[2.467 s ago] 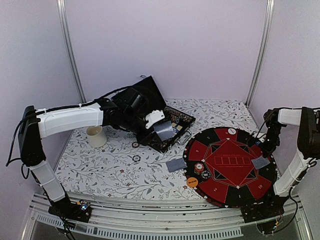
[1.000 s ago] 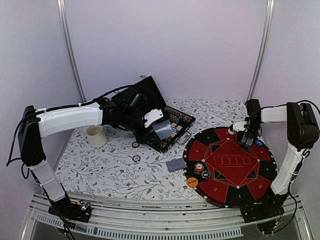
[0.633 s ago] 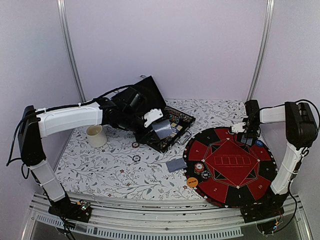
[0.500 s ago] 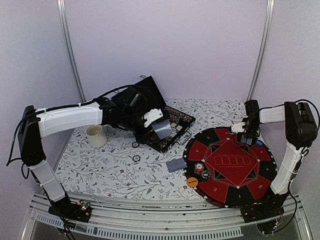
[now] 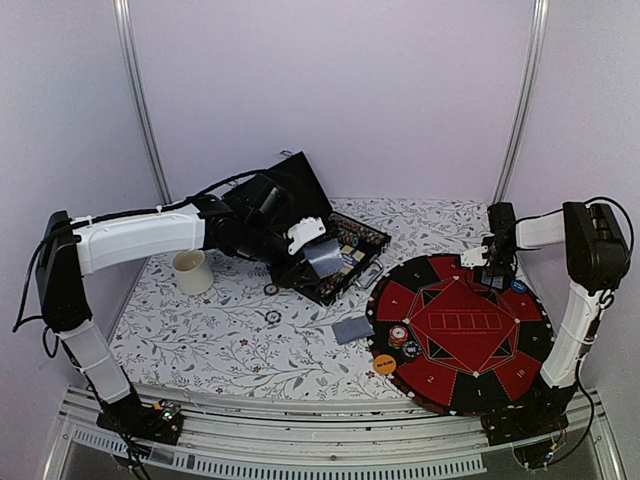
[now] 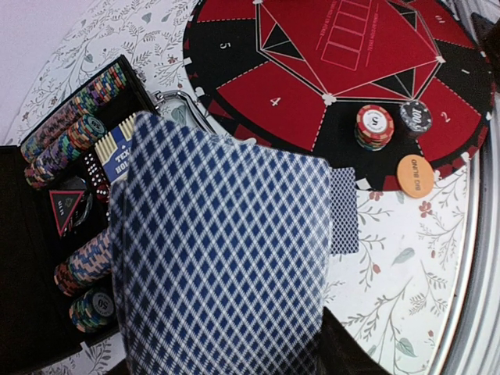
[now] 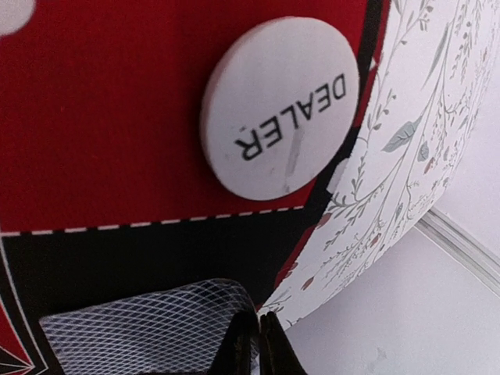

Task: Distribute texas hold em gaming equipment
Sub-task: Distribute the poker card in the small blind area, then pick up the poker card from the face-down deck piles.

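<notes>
My left gripper (image 5: 314, 244) hovers over the open black case (image 5: 340, 262), shut on a deck of blue-checked playing cards (image 6: 219, 258) that hides its fingers in the left wrist view. Rows of poker chips (image 6: 74, 133) lie in the case. At the far edge of the round red-and-black poker mat (image 5: 460, 330), my right gripper (image 7: 260, 344) pinches one playing card (image 7: 148, 328) by its edge. That card bends down against the mat, just short of the white dealer button (image 7: 280, 117). On the mat's near left are a chip stack (image 5: 399, 337) and an orange button (image 5: 385, 365).
A single card (image 5: 352, 330) lies face down on the floral cloth left of the mat. A blue disc (image 5: 517, 286) sits on the mat beside my right gripper. A cream cup (image 5: 193, 272) stands at the left. The case lid (image 5: 300, 185) stands upright behind the left gripper.
The right gripper carried the card from the mat's right side to its far edge, then shifted slightly backward during the last second. The left arm and its deck stayed still.
</notes>
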You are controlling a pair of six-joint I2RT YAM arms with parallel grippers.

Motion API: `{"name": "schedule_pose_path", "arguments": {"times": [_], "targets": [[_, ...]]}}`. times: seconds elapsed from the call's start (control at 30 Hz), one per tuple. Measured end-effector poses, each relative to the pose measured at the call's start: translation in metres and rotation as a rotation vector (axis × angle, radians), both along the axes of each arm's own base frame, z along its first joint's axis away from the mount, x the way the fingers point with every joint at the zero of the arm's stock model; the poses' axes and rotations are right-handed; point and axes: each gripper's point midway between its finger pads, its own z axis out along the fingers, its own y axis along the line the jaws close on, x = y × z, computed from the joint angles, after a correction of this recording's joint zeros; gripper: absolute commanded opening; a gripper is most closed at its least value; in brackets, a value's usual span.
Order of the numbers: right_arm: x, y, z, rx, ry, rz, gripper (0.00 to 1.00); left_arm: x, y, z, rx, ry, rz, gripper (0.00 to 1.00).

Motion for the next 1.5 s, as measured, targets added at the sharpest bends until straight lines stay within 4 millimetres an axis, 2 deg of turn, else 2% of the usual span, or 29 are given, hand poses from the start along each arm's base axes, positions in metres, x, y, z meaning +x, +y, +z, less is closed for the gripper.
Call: {"name": "schedule_pose_path", "arguments": {"times": [0.03,0.07,0.2,0.33,0.47,0.53,0.63,0.7,0.77,0.83,0.9,0.93,0.97,1.0,1.03,1.1,1.17,1.23,1.33,1.5], "targets": [[0.001,0.0,0.001,-0.002,-0.007,0.0,0.17,0.0,0.0,0.0,0.0,0.0,0.001,0.51],[0.002,-0.001,0.002,-0.004,-0.012,-0.001,0.25,0.0,0.0,0.0,0.0,0.0,0.001,0.51],[0.006,-0.003,0.005,-0.021,-0.027,0.001,0.39,0.0,0.0,0.0,0.0,0.0,0.001,0.51],[0.009,-0.006,0.008,-0.038,-0.047,-0.008,0.42,0.0,0.0,0.0,0.001,-0.001,0.002,0.51],[0.013,-0.01,0.015,-0.055,-0.079,-0.03,0.49,0.0,0.0,0.0,0.002,-0.001,0.002,0.51],[0.016,-0.01,0.024,-0.044,-0.111,-0.05,0.52,0.0,0.001,0.0,0.002,-0.001,0.002,0.51],[0.023,-0.009,0.051,0.0,-0.204,-0.098,0.7,0.0,0.0,0.0,0.002,-0.001,0.002,0.51],[0.031,-0.006,0.087,0.061,-0.328,-0.146,0.81,0.001,0.001,0.0,0.002,-0.001,0.003,0.51],[0.037,-0.003,0.135,0.157,-0.473,-0.211,0.99,0.001,0.001,0.0,0.003,-0.002,0.003,0.51],[0.045,0.006,0.195,0.321,-0.619,-0.275,0.99,0.001,0.001,0.0,0.002,-0.002,0.003,0.51],[0.046,0.026,0.263,0.584,-0.748,-0.294,0.99,0.001,0.001,-0.001,0.004,-0.002,0.005,0.51],[0.039,0.04,0.295,0.727,-0.792,-0.273,0.99,0.001,0.001,-0.001,0.005,-0.003,0.005,0.51],[0.029,0.053,0.319,0.86,-0.815,-0.248,0.99,0.001,0.001,-0.001,0.005,-0.003,0.006,0.51],[0.012,0.07,0.344,1.021,-0.823,-0.207,0.99,0.001,0.001,-0.001,0.006,-0.003,0.007,0.51],[-0.007,0.088,0.362,1.174,-0.808,-0.157,0.99,0.001,0.001,-0.001,0.007,-0.004,0.007,0.51],[-0.041,0.122,0.379,1.426,-0.724,-0.07,0.99,0.001,0.002,-0.001,0.007,-0.005,0.008,0.51],[-0.069,0.163,0.374,1.638,-0.548,-0.017,0.99,0.001,0.002,0.001,0.005,-0.008,0.009,0.51],[-0.086,0.204,0.354,1.761,-0.336,-0.008,0.98,0.001,0.002,0.004,0.001,-0.014,0.01,0.51],[-0.101,0.271,0.295,1.824,0.036,-0.091,0.96,0.001,0.002,0.006,-0.003,-0.017,0.01,0.51],[-0.13,0.347,0.222,1.769,0.42,-0.19,0.94,0.001,0.002,0.006,-0.003,-0.017,0.01,0.51]]}}
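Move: Already low over the small blind area, the right hand pinches a card by its edge; the area's middle is about 3 cm back and 2 cm to the right. The dealer button lies some 7 cm left and 3 cm ahead, the blue button 6 cm right and 4 cm back, and the deck held in the left hand roughly 41 cm left, 14 cm back and 11 cm higher. From the left hand the small blind area is about 12 cm ahead, 48 cm right and 15 cm below. Opening from nearly shut, the right fingers let go of the card on the small blind area, then open wide as the hand climbs steeply, nearly 40 cm. Up high it swings left and somewhat back towards the deck in the still left hand, sinking again, to end about 35 cm left of its start; the wrist rolls some 100 degrees, bringing the fingers from pointing down to pointing left. ##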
